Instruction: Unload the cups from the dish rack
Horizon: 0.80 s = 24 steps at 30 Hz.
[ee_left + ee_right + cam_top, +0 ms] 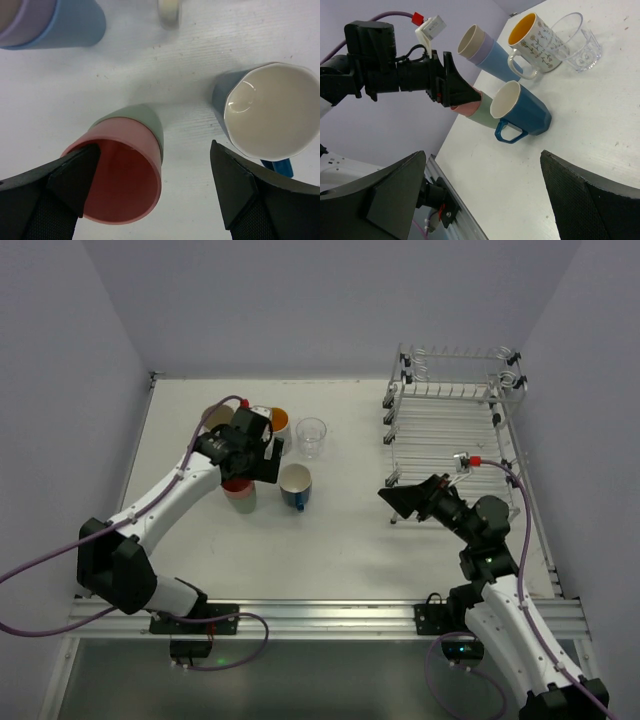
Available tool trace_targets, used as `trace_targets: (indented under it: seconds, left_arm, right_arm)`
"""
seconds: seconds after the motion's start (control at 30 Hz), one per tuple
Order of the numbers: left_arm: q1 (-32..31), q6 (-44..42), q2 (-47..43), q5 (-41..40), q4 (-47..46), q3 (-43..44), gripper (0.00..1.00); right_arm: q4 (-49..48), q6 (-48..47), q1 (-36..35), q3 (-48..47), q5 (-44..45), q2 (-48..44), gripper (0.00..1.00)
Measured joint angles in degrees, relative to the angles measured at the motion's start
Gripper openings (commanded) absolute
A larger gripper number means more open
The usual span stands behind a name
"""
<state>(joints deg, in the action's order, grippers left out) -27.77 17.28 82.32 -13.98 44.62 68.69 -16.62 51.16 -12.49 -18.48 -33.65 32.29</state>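
A pink cup (pixel 122 180) sits nested in a green cup (pixel 145 117) on the table. My left gripper (pixel 154 150) hangs open right over them, its left finger (pixel 70 175) at the pink rim and its right finger off to the side. The dark-blue mug (pixel 270 117) stands just right of them. Behind are a lavender tumbler inside a light-blue one (pixel 490 52), the orange-inside mug (pixel 535 35) and the clear glass (pixel 575 42). The dish rack (pixel 455 415) at the back right shows no cup. My right gripper (pixel 398 502) is open and holds nothing, near the rack's front left corner.
The cups cluster at the table's back left (pixel 270 450). The rack's coiled wire holder (pixel 460 362) runs along its far side. The metal rail (pixel 330 615) bearing both arm bases runs along the table's near edge.
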Motion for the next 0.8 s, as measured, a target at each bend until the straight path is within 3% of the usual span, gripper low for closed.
trace_targets:
  seconds: [0.27,0.53,0.8]
  left_arm:
    - [0.00,-1.64,-7.19,1.36,-3.06,5.60,1.00]
    - [0.00,-3.65,-30.60,7.63,-13.29,6.12,1.00]
    - [0.00,-5.44,-46.49,8.52,-14.95,1.90,1.00]
  right_arm:
    - [8.11,-3.45,-0.04,-7.26,2.71,-3.34,0.99]
    - [23.10,-10.01,-0.15,-19.19,10.58,-11.72,0.99]
    - [32.35,-15.96,-0.22,-30.82,19.12,-21.16,0.99]
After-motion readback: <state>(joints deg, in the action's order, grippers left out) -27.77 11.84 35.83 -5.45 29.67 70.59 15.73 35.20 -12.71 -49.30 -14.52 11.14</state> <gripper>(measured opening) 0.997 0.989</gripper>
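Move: Just behind and to the left of the open left hand stands the pink cup nested in the green one, about 3 cm back, 4 cm left and 8 cm below. The blue mug is 8 cm to the hand's right and 2 cm back, the flowered mug 11 cm ahead and 3 cm right, both some 10 cm below; the tall cup stack is 10 cm ahead, 8 cm left and 6 cm below. From the right hand the pink cup lies roughly 30 cm left, 7 cm ahead and 18 cm lower. Rising clear of the pink cup it has already released, the left hand sweeps up about 30 cm, easing slightly forward before drawing back some 10 cm, fingers still wide open and swinging up from steeply down to nearly level. The empty right hand also climbs away from the cups, 18 cm up, then back and right, tipping up and turning clockwise. ##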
